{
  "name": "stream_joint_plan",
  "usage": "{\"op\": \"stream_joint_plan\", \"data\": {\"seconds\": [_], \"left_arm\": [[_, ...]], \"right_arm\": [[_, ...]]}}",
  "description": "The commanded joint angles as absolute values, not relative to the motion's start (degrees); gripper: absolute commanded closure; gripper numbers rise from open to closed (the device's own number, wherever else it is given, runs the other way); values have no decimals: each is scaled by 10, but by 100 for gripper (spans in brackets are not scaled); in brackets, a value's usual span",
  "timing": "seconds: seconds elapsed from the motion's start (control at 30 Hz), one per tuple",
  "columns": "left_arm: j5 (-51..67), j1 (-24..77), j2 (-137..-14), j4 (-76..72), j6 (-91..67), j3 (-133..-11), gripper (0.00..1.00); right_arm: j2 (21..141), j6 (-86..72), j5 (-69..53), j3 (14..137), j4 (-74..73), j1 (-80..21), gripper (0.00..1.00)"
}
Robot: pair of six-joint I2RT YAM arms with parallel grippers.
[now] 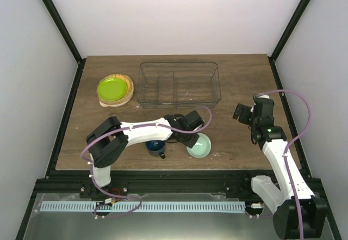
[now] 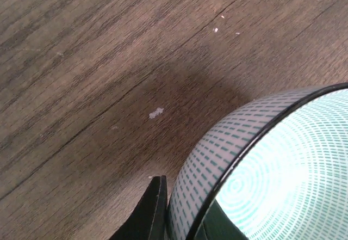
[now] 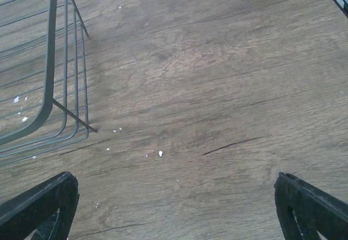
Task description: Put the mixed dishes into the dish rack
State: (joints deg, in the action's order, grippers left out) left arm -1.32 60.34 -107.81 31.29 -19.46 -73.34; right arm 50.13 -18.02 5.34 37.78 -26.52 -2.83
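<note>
The pale mint bowl (image 1: 199, 146) rests on the table near the front edge. My left gripper (image 1: 196, 133) is shut on its back-left rim. In the left wrist view the bowl's (image 2: 283, 164) wall sits between the gripper's (image 2: 185, 210) jaws, one black finger (image 2: 154, 207) outside and the other inside. The small dark blue mug (image 1: 155, 148) stands just left of the bowl, partly under the left arm. The lime-green plate (image 1: 113, 88) lies on the tan woven-look plate (image 1: 128, 85) at the back left. The dark grey dish rack (image 1: 179, 84) holds nothing. My right gripper (image 1: 242, 112) is open over bare wood.
The rack's wire corner (image 3: 51, 93) shows at the left of the right wrist view, with my right gripper (image 3: 174, 196) above plain wood beside it. Black frame posts (image 1: 285, 30) stand at the table's back corners. White crumbs (image 3: 160, 153) dot the wood.
</note>
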Motion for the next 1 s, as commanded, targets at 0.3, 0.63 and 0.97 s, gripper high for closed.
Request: {"op": "stream_joint_plan", "data": {"seconds": [0.3,0.63,0.97], "left_arm": [[158,534,-834,199,-194,-620,100],[444,387,-706,14,-269,-552,100],[571,364,-790,-338,-456,-484,100]], "right_arm": [[455,-166,-149,344,-159,-33,0],[446,-241,-460,242,61,-33,1],[441,-425,-620,147,425,-34,2]]}}
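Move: The left fingers already pinch the bowl's left rim, its middle about 5 cm right and 2 cm back of them. The open right gripper, where it is being taken, waits some 24 cm right, 7 cm ahead and 12 cm above; the mug stands about 15 cm left, level with the hand, the rack's middle about 25 cm ahead and 6 cm left. From the right hand the bowl lies some 19 cm left, 9 cm back and 14 cm below, the rack about 30 cm left and 18 cm ahead. Keeping its pinch on the rim, the left hand lifts the bowl off the table, some 23 cm up and about 4 cm left, rolling roughly 60 degrees until its fingers point right at the other gripper. The right hand, still wide open, swings about 15 cm left, with 5 cm back and 5 cm up, turning counter-clockwise and levelling to face the bowl. ##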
